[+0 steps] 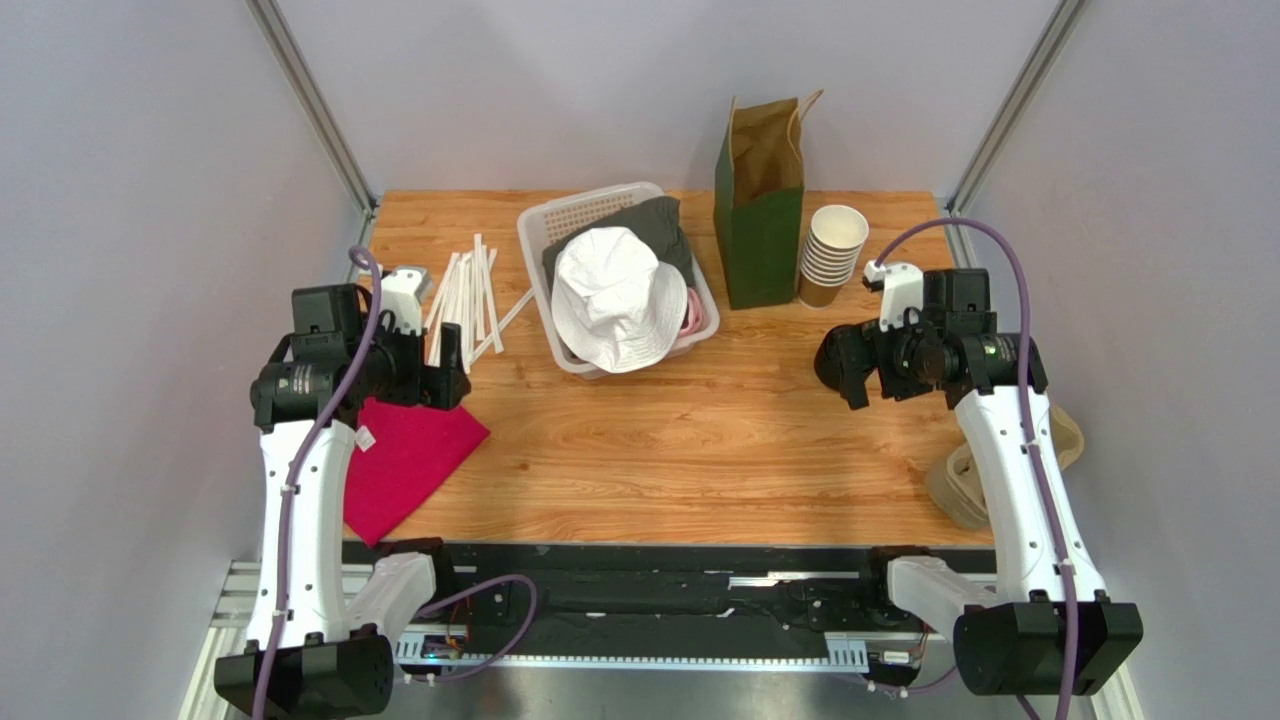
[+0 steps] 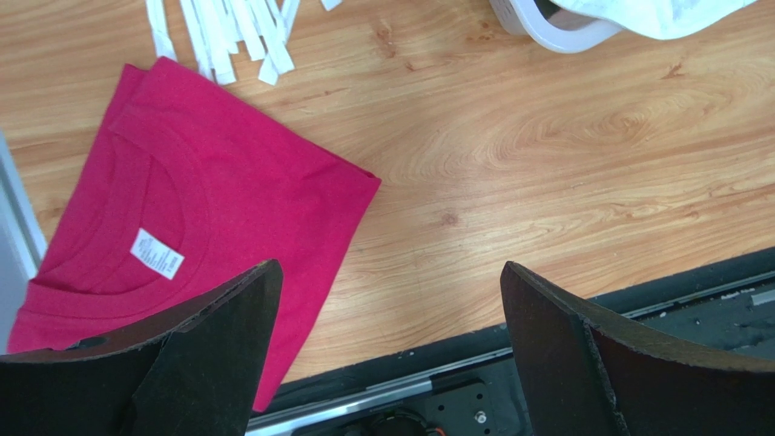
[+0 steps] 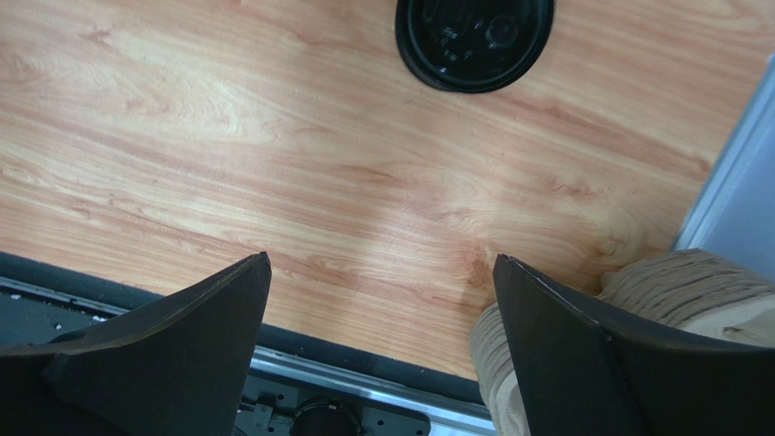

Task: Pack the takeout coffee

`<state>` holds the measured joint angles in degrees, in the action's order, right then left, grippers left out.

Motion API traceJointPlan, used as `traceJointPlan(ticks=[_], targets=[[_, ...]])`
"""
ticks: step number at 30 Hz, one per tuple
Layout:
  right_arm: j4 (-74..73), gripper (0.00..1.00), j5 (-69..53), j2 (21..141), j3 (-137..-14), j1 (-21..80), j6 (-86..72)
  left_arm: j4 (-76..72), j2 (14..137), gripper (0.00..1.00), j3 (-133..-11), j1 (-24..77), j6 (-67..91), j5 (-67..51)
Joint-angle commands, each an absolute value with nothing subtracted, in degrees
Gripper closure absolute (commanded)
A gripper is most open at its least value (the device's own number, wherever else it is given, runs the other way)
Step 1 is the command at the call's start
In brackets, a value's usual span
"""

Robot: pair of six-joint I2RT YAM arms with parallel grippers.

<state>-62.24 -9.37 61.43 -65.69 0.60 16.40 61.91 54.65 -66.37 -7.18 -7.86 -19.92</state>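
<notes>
The takeout coffee is out of view in all three views. A stack of lidless brown paper cups [image 1: 831,252] stands at the back right beside an upright green paper bag [image 1: 759,210] with its top open. A round black lid [image 3: 473,41] lies on the wood ahead of my right gripper [image 3: 382,291]; I cannot tell what is under it. That gripper [image 1: 845,360] hovers open and empty in front of the cups. My left gripper [image 2: 389,300] is open and empty above the table's near left, next to a folded red shirt [image 2: 182,209].
A white basket [image 1: 541,240] at the back centre holds a white bucket hat [image 1: 619,300] and dark cloth. White paper-wrapped straws [image 1: 469,293] lie at the back left. A stack of beige pulp cup carriers stands at the right front edge. Grey walls close both sides.
</notes>
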Motion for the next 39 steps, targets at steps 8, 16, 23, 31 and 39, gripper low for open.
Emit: traceJointPlan(ticks=[8,16,23,31,39], targets=[[-60.30,0.00,-3.34,67.32,-83.84,0.53,16.17,61.70,57.57,0.01,-75.05,-7.21,-3.25,-12.05],[-55.90,0.04,-0.09,81.19,-98.16,-3.69,14.15,58.45,54.49,0.01,-78.22,-7.21,-2.29,-13.88],[-55.90,0.18,-1.05,93.59,-110.73,-4.48,9.85,55.99,53.62,0.01,-77.87,-7.12,2.36,-12.05],[-54.49,0.33,-1.76,104.32,-119.25,-4.48,4.84,54.23,51.68,0.01,-75.59,-7.21,3.43,-11.51],[-54.41,0.38,-2.81,112.84,-124.63,-4.57,2.29,54.14,52.91,0.01,-74.27,-7.21,3.25,-10.90]])
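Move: Straight ahead of the right hand, about 26 cm out, a couple of centimetres left and some 8 cm lower, stands the stack of white cups. The black lids sit about 11 cm straight ahead and 13 cm below this hand; the green bag stands roughly 9 cm left of the cups and 2 cm farther out. From the left hand the cups are about 26 cm ahead, 50 cm to the right and 11 cm lower. Swinging up and forward past the black lids, the empty right hand climbs about 12 cm, then sinks by half of that as it reaches some 25 cm out and 5 cm right, coming down beside the right of the cup stack; it tips up, turns clockwise nearly 20 degrees and closes its fingers by a third. The empty left hand rises 8 cm, easing forward and left, fingers wide. ##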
